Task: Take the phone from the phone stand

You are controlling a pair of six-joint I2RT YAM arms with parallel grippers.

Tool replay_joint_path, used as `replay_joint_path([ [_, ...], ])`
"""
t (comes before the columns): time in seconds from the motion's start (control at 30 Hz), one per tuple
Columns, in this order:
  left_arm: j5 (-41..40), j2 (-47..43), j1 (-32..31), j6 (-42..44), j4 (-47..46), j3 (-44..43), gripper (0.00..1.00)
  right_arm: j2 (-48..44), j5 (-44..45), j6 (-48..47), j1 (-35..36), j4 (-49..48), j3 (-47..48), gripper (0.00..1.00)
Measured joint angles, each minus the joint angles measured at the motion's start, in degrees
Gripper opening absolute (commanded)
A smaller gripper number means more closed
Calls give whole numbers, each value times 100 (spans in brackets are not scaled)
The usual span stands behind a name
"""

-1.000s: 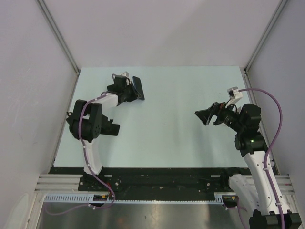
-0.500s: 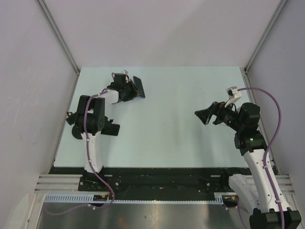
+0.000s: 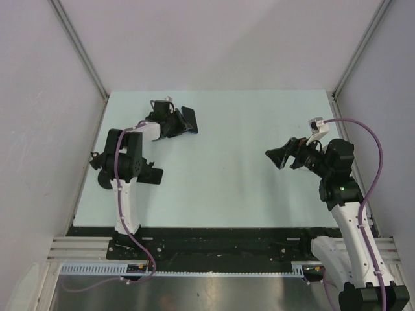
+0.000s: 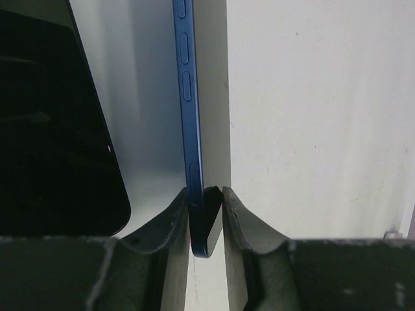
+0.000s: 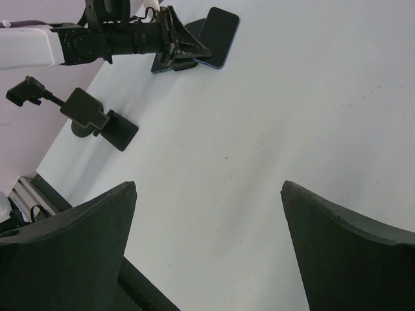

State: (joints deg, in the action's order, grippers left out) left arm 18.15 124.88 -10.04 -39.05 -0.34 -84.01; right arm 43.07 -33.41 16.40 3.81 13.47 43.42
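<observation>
The phone point(image 3: 189, 119) is a blue-edged slab with a dark face, at the far left of the table. In the left wrist view the phone point(image 4: 188, 97) shows edge-on, its near end between my left gripper point(image 4: 205, 189) fingers. The left finger point(image 4: 170, 217) touches it; a thin gap shows at the right finger, so the jaws stand slightly open. From above, the left gripper point(image 3: 176, 122) is low beside the phone. The black phone stand point(image 3: 150, 175) sits empty near the left arm. My right gripper point(image 3: 277, 157) hovers wide open and empty over the right side.
The right wrist view shows the phone point(image 5: 219, 29) far off, the phone stand point(image 5: 97, 120) nearer, and the right gripper point(image 5: 207, 184) over bare table. A dark glossy shape point(image 4: 52, 129) fills the left of the left wrist view. Grey walls enclose the table.
The left arm has lowered slightly beside the phone, and its jaws have opened from fully shut to a slight gap. The right arm has not moved.
</observation>
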Motion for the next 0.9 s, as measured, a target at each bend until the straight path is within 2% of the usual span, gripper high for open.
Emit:
replay_joint_path([
  [0.1,-59,-35,0,-55,-66,83,25,22,0,0,-4,0,0,100],
  [0.17,-140,-109,0,-66,-81,166,28,33,0,0,-4,0,0,100],
  [0.2,-175,-149,0,-81,-74,203,34,37,0,0,-4,-2,2,100],
  [0.4,-481,-348,0,-118,-20,424,55,52,-2,0,-4,-2,2,100],
  [0.67,-752,-796,-48,-92,9,721,71,52,0,0,-7,-4,0,100],
  [0.9,-879,-1250,-483,111,-20,815,76,52,0,0,-9,-4,2,100],
])
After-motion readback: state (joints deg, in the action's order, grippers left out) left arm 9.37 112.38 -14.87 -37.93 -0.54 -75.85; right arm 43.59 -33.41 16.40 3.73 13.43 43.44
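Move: Tilted steeply up on its right long edge, the phone stands loosely between the left fingertips near its closest end. Its middle is about 5 cm ahead, 1 cm right and 2 cm below that hand. A second phone lies flat some 8 cm left and 5 cm ahead of the left hand, with a third about 15 cm left and 4 cm ahead. From the idle right hand, the tilted phone is roughly 32 cm ahead, 38 cm left and 25 cm lower. Sliding left about 2 cm at table height, towards the second phone, and easing back a little, the left hand spreads its already loosened fingers and lets go of the tilted phone. It then climbs some 5 cm, drawing farther back and swinging right, away from the phones, with the fingers about three-quarters open. ##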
